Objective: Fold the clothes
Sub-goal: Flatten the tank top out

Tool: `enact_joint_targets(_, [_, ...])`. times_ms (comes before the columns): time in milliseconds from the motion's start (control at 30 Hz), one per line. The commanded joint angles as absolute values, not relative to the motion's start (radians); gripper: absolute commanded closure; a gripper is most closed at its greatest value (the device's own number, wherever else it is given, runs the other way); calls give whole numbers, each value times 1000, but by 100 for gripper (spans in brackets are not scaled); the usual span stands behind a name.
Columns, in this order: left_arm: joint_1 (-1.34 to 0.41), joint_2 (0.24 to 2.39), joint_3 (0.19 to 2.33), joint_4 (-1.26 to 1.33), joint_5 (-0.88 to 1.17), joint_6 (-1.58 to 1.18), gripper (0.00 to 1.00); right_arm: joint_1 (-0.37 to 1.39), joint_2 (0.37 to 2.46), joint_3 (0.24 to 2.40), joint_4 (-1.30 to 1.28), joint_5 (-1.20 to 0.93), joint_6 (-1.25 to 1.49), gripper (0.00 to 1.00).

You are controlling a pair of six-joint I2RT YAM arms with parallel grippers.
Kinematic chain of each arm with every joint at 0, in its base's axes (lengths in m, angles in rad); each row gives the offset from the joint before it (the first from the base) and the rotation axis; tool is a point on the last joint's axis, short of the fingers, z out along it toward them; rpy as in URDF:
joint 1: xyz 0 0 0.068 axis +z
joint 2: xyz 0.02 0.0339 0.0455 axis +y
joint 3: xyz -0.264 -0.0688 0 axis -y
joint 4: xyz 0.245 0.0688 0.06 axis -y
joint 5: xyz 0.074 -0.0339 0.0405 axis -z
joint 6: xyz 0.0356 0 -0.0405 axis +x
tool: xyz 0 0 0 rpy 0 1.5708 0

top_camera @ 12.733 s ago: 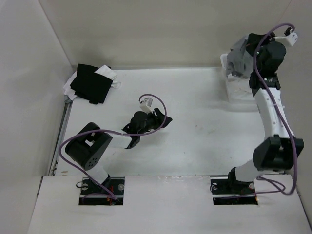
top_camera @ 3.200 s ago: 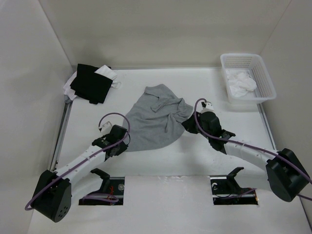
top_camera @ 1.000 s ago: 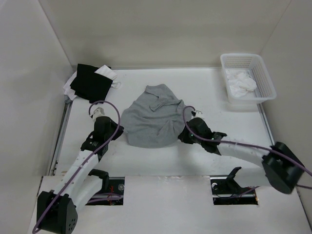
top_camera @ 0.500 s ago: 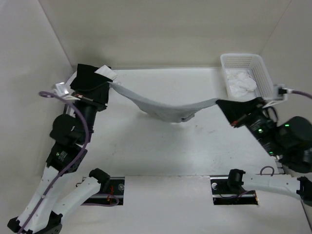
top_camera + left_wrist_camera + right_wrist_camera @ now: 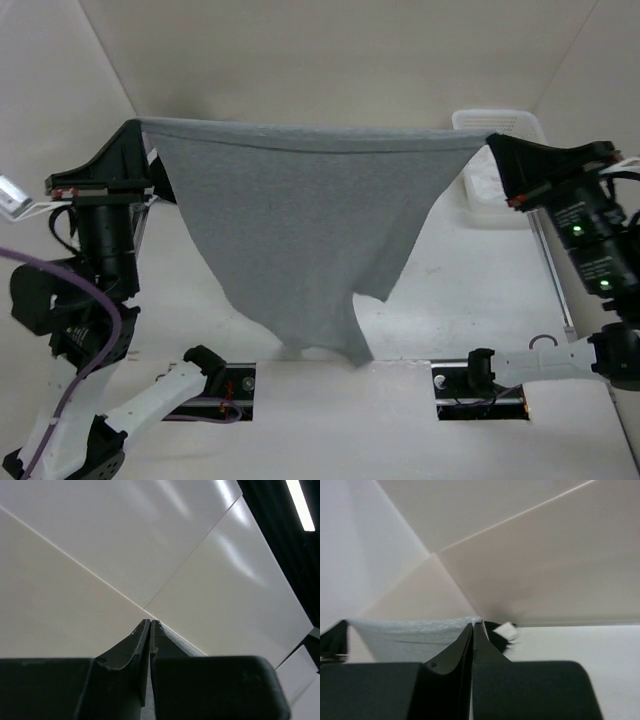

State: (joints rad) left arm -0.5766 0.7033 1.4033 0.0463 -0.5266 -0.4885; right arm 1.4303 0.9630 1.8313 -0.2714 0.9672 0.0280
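The grey shirt (image 5: 300, 215) hangs in the air between both arms, its top edge stretched taut and the rest drooping to a point near the front edge. My left gripper (image 5: 137, 127) is shut on its left corner, high at the left. On the right, my right gripper (image 5: 492, 140) is shut on the other corner. In the right wrist view the grey fabric (image 5: 415, 632) runs left from the closed fingertips (image 5: 473, 625). The left wrist view shows closed jaws (image 5: 150, 622) with a sliver of grey cloth (image 5: 175, 636) beside them, against bare walls.
A white basket (image 5: 505, 125) with a white cloth shows partly behind the right gripper at the back right. The black-and-white garments at the back left are mostly hidden by the grey shirt; a bit of them (image 5: 500, 630) shows in the right wrist view. Walls enclose the table.
Both arms have lifted the shirt from a low sagging span over the table to a high, taut spread. The shirt now hangs down as a wide sheet.
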Motion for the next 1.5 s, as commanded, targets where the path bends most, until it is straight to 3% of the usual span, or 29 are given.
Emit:
enact_joint_targets(0, [-562,791,1342,72,-563,-439,98,1307,986,1761,-238,935,-16,100])
enact_joint_targets(67, [-529,843,1310,86,-571,-434,98,1146,1011,1743,-293,831,56,99])
enact_joint_targets(200, [-369,1009,1261,92,-497,-500,98,749,1124,1711,-426,418,283,100])
enact_joint_targets(333, [-213,1225,1288,97,-349,-679,98,474,1323,1692,-322,154,380,100])
enact_joint_targets(533, [-133,1489,1631,49,-230,-730,99,343,1687,2133,-432,72,396,100])
enact_joint_targets(733, [-87,1604,1945,-29,-201,-695,99,297,1897,2642,-603,26,417,100])
enact_joint_targets(933, [-41,1632,2060,-63,-173,-669,99,237,1872,2666,-601,-31,457,99])
enact_joint_targets(1133, [-65,1550,1895,-2,-182,-640,99,205,1732,2369,-574,-54,434,99])
enact_joint_targets(1467, [-186,1081,1045,140,-276,-702,99,238,1148,1219,-193,-66,498,99])
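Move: Both hands already pinch the tank top by two neighbouring corners, high up, so that it hangs like a curtain midway between them, its middle some 23 cm inward of each hand, 5 cm back and 22 cm lower. The middle of the table's far edge lies about 47 cm ahead, 23 cm inward of either hand and roughly 61 cm down. The black cloths are about 38 cm ahead, 14 cm left and 60 cm below the left hand; the white basket is 38 cm ahead, 28 cm right and 56 cm below the right. Keeping their shut grip on the corners, both hands together fling the tank top forward about 35 cm towards the far table edge while dropping 20 to 26 cm, the fingers tipping downward as they go. Then they bounce back up 16 to 22 cm, easing slightly back and the fingers levelling up again, before sinking once more by 20 to 25 cm and drawing back some 5 cm, the fingers ending over 30 degrees lower than they began. ##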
